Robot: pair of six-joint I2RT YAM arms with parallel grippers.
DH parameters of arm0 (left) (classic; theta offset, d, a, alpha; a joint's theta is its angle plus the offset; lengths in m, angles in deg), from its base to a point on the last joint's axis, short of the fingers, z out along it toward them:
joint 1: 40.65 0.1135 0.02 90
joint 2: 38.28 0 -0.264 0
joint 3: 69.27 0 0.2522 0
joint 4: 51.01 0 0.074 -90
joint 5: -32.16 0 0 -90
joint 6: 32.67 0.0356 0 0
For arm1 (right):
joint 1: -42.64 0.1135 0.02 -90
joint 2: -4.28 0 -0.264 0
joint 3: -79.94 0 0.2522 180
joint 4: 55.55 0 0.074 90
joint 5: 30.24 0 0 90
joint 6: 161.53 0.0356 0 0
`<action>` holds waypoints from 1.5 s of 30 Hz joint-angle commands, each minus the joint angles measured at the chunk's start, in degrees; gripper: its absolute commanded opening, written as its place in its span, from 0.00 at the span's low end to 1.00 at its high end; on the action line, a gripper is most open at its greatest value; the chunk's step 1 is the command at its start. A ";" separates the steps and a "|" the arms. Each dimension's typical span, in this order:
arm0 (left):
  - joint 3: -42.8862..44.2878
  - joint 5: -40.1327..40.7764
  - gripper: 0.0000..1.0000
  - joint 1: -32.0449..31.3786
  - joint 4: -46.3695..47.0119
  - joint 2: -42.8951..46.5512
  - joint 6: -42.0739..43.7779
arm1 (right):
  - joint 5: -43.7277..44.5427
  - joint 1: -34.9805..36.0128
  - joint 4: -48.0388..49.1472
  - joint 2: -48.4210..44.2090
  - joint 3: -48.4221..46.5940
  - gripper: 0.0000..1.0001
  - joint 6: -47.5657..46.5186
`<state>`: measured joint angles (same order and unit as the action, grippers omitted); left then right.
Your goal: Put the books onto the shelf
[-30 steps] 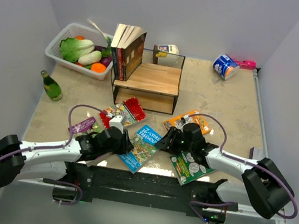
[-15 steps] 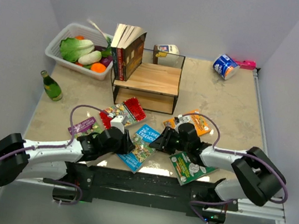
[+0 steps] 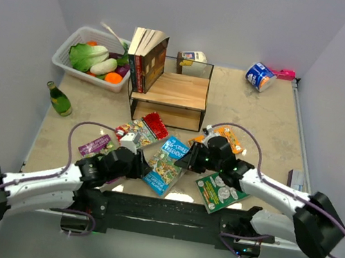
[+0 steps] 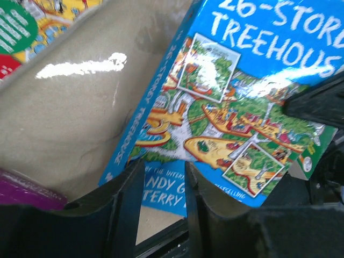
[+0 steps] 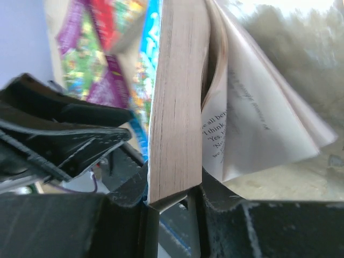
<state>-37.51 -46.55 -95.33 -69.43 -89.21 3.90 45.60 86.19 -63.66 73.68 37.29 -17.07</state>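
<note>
A blue treehouse book (image 3: 166, 165) lies tilted near the table's front, its right edge lifted. My right gripper (image 3: 187, 160) is shut on that edge; in the right wrist view the jaws (image 5: 172, 196) clamp the cream page block (image 5: 177, 97) while loose pages hang aside. My left gripper (image 3: 138, 165) sits at the book's left corner, open, with the blue cover (image 4: 231, 107) showing past its fingertips (image 4: 164, 172). Around it lie a red book (image 3: 143, 128), a purple one (image 3: 95, 145), an orange one (image 3: 226, 137) and a green coin one (image 3: 218, 191). Several books (image 3: 146, 60) stand on the shelf (image 3: 172, 90).
A white basket (image 3: 62, 61) of vegetables sits at the back left, with a green bottle (image 3: 60, 99) in front of it. A blue-white tub (image 3: 259, 76) and a pink item (image 3: 284, 74) lie at the back right. A jug (image 3: 193, 59) stands behind the shelf.
My right gripper has closed on the blue book's right edge and tipped it up. The book has shifted a little to the right. My left gripper has risen a little.
</note>
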 commanded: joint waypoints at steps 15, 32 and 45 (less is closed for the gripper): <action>19.42 -38.06 0.63 24.94 4.85 13.77 12.38 | -13.09 -0.31 -41.76 -10.17 -37.29 0.00 -25.18; 11.88 -77.73 0.63 34.11 46.76 5.24 -6.16 | -26.63 -0.31 -41.86 -8.94 -44.32 0.00 -28.17; 10.48 -77.73 0.58 32.44 44.82 1.90 -2.81 | -28.03 -0.22 -45.81 -6.57 -48.90 0.00 -33.45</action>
<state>-26.34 -122.83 -62.61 -28.04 -86.53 1.58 20.80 86.01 -110.10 67.67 -7.47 -48.22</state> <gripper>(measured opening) 0.628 0.234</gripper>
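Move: The 26-Storey Treehouse book, its page edge already in the right fingers, has its middle about 5 cm left of the right hand, 2 cm back and 2 cm lower; from the left hand it is some 6 cm right and 2 cm ahead, slightly lower. On the table, about 4 cm below the left hand, the red book lies 15 cm ahead and 4 cm left of that hand, and the purple book 15 cm left and 1 cm ahead. The right fingers keep their pinch on the Treehouse book's page edge and lift it some 22 cm, drawing back about 7 cm and swinging counter-clockwise to point left. The left hand rises with it about 24 cm, reaching forward and then coming back; its fingers open wider as it rolls and turns clockwise to point level to the right, bringing the open fingers up around the spine edge. ##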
